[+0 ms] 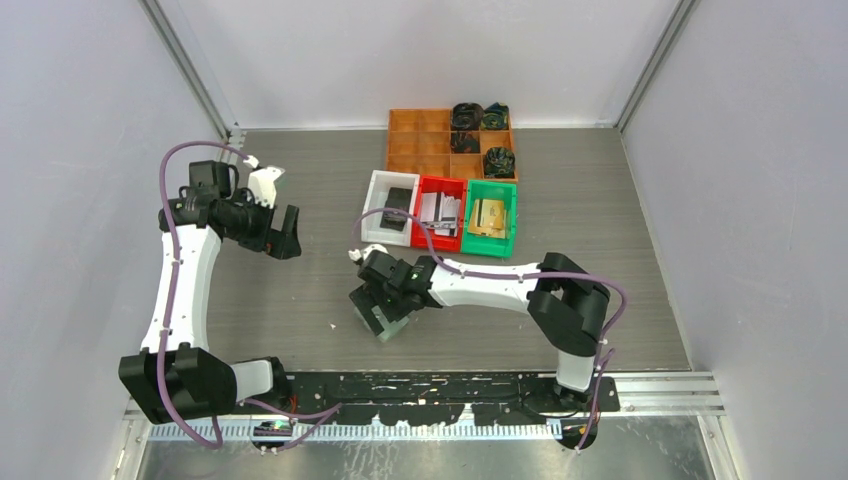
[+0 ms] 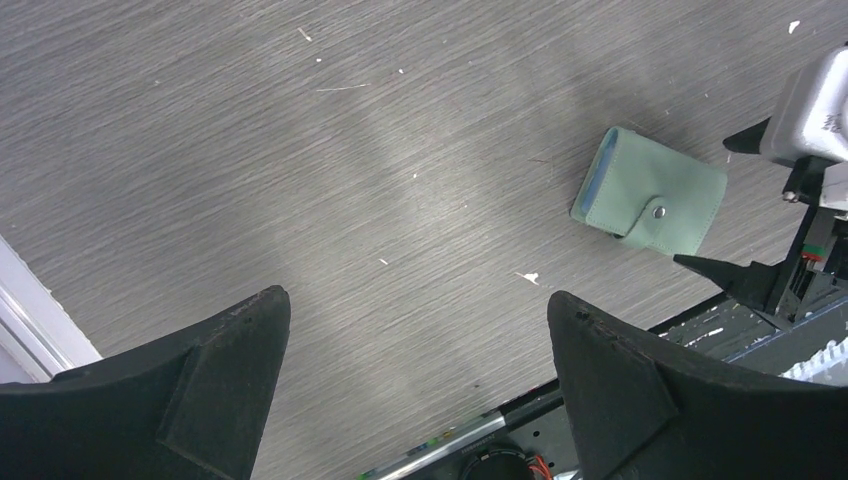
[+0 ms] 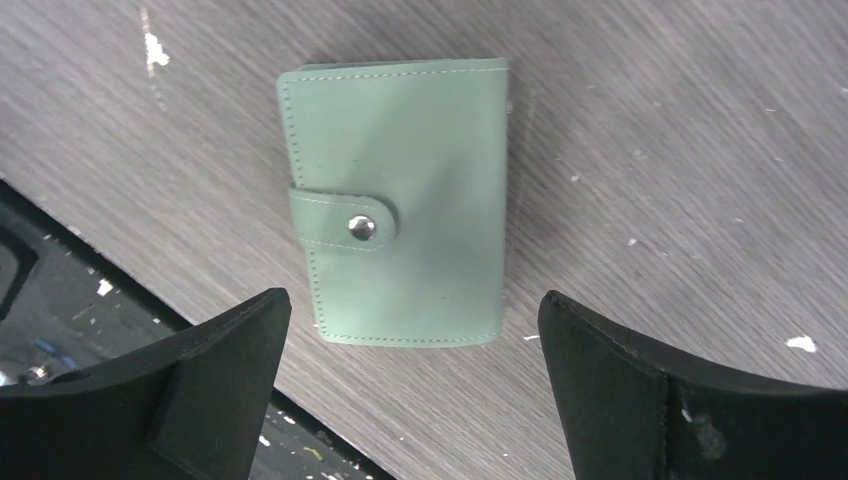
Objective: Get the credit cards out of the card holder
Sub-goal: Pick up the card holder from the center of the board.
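The card holder [image 3: 400, 200], a pale sage-green wallet, lies flat on the grey table near its front edge, its snap tab fastened. My right gripper [image 3: 412, 298] hovers just above it, open, its fingers spread wider than the holder and touching nothing. In the top view the right gripper [image 1: 378, 305] covers most of the card holder [image 1: 392, 326]. My left gripper [image 1: 285, 235] hangs open and empty at the far left; its wrist view shows the card holder [image 2: 650, 190] far off. Credit cards lie in the bins: black [image 1: 398, 205], silvery [image 1: 440, 210], gold [image 1: 488, 215]. No card shows at the holder.
A white bin [image 1: 372, 205], a red bin [image 1: 438, 243] and a green bin [image 1: 514, 215] stand side by side behind the holder. Behind them is an orange compartment tray [image 1: 420, 140] with dark fabric bundles [image 1: 480, 120]. The black base rail [image 1: 440, 385] runs along the front edge.
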You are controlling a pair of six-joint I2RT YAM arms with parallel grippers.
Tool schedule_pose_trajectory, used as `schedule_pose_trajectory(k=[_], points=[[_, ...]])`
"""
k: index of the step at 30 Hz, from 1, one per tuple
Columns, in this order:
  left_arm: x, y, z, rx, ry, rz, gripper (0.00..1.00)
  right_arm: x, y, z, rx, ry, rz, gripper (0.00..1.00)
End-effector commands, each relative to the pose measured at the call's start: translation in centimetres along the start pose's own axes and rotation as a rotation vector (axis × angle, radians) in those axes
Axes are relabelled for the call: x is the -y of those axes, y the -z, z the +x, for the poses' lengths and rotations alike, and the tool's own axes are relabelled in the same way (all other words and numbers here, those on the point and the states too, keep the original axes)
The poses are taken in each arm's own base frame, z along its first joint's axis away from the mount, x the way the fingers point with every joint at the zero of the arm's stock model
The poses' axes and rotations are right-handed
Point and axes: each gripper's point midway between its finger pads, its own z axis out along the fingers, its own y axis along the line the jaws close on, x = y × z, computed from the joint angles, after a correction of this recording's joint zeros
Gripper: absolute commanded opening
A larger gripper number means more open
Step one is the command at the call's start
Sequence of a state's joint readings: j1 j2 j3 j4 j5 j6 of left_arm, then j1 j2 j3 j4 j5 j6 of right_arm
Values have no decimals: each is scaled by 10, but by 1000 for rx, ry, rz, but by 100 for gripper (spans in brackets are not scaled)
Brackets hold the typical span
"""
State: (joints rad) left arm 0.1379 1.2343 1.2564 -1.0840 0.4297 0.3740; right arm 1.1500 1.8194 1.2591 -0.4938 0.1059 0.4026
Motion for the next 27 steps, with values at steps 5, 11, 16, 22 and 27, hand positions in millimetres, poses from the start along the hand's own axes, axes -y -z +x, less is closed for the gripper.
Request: schedule_pose_trajectory(k=[5, 11, 16, 22, 27], points=[[9, 16, -15, 63, -28, 19, 100, -23, -5, 0, -2, 13, -136, 100], [10, 17, -15, 64, -31, 20, 100, 6, -28, 12, -25, 28, 22, 100], [11, 18, -16, 69, -26, 24, 100, 13, -33, 13, -7, 28, 58, 100], [12, 17, -17, 71, -21, 32, 100, -5, -31, 15, 7, 60, 11, 99], [23, 11, -11, 68, 20, 94, 100, -4, -27, 12, 60, 62, 46, 73]])
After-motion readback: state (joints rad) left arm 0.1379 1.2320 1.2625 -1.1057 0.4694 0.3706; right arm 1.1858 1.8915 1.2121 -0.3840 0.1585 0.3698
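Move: The card holder lies flat almost beneath the right gripper, its middle about 2 cm ahead, 2 cm to the left and some 4 cm below. About 22 cm ahead of the right hand and level with it sideways stands the white bin; the red bin is 21 cm ahead and 9 cm to its right, both roughly 3 cm lower. From the left hand the card holder is some 7 cm back, 18 cm right and 19 cm down. Sink the open right gripper about 3 cm down over the near part of the card holder, first easing it a centimetre back and left, then forward again as it drops. Once down, hold it low and begin closing until the finger pads meet the holder's two long edges and pinch them from either side. ##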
